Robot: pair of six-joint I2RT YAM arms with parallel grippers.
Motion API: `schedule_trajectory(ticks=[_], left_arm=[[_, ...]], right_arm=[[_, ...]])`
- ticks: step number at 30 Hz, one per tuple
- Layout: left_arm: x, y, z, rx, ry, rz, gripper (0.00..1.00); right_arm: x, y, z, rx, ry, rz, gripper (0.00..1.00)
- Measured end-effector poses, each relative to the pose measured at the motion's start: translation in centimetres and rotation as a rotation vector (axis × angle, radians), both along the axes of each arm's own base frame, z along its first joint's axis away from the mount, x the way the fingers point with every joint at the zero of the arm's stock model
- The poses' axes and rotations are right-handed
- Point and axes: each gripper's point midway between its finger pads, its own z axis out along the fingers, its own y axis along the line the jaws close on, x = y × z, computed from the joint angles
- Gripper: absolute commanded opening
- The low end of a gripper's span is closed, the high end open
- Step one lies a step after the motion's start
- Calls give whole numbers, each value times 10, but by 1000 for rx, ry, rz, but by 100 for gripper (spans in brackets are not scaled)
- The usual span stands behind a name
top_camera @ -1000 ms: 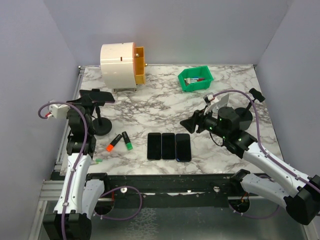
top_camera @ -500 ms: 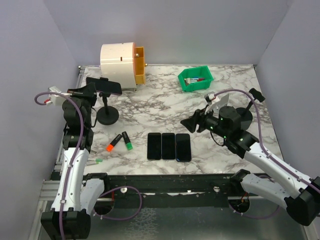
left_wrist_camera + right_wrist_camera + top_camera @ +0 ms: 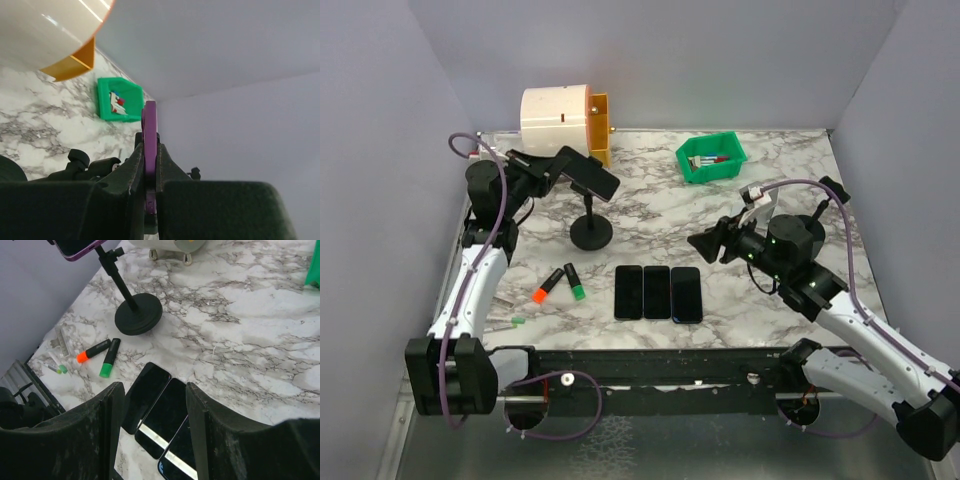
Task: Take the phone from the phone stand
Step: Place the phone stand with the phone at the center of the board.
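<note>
The phone (image 3: pixel 590 174), dark with a purple edge, sits tilted on top of the black phone stand (image 3: pixel 591 233), whose round base hangs above the marble table left of centre. My left gripper (image 3: pixel 550 171) is shut on the phone's left end. In the left wrist view the phone's purple edge (image 3: pixel 149 131) is pinched between the left gripper's (image 3: pixel 150 152) fingers. My right gripper (image 3: pixel 706 243) hovers open to the right of the stand, holding nothing. The right wrist view shows the phone (image 3: pixel 75 247) and stand (image 3: pixel 138 314) far ahead of the right gripper (image 3: pixel 155 392).
Three dark phones (image 3: pixel 658 292) lie side by side at front centre. An orange marker (image 3: pixel 547 286) and a green marker (image 3: pixel 573 282) lie to their left. A white and orange drum (image 3: pixel 560 120) stands at back left, a green bin (image 3: pixel 711 158) at back right.
My left arm has swung back and to the right with the phone in its grip. The stand has travelled with it across the table. The right arm has barely shifted.
</note>
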Motion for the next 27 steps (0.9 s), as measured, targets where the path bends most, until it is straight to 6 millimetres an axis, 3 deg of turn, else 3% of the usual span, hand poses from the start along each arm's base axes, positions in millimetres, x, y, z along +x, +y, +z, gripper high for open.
schedule_trajectory(ticks=[4,11,15,24,27], left_arm=[[12,-21,7,-16,-21,-138,0],[31,-52,39,2,-136,-326,0],[38,-82,44,32,-196,-454,0],[33,-170,1,62,-175,-752,0],[29,-187,-10,56,-156,-812,0]], right_arm=[[1,-5,6,3,-23,-21,57],[0,-13,14,-1,-61,-50,57],[0,-17,17,-6,-78,-62,57],[-3,-27,24,-20,-116,-85,57],[-4,-30,28,-20,-129,-93,57]])
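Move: Roughly 23 cm to the right of the left hand, 3 cm back and 29 cm down is the bare centre of the board, where the held stand with its phone is bound. The middle one of three phones lying flat is about 12 cm back and 22 cm right; the green box is some 21 cm ahead and 38 cm right. From the right hand the centre is about 11 cm ahead, 10 cm left and 23 cm below. Carrying the phone stand by the end of its phone, the still-closed left hand sweeps right about 19 cm towards the board's centre, easing slightly forward and arching up 4 cm before sinking again to about its starting height. Meanwhile it swings the phone clockwise by just under 50 degrees. The open, empty right hand backs off some 3 cm to the right and 3 cm up. ##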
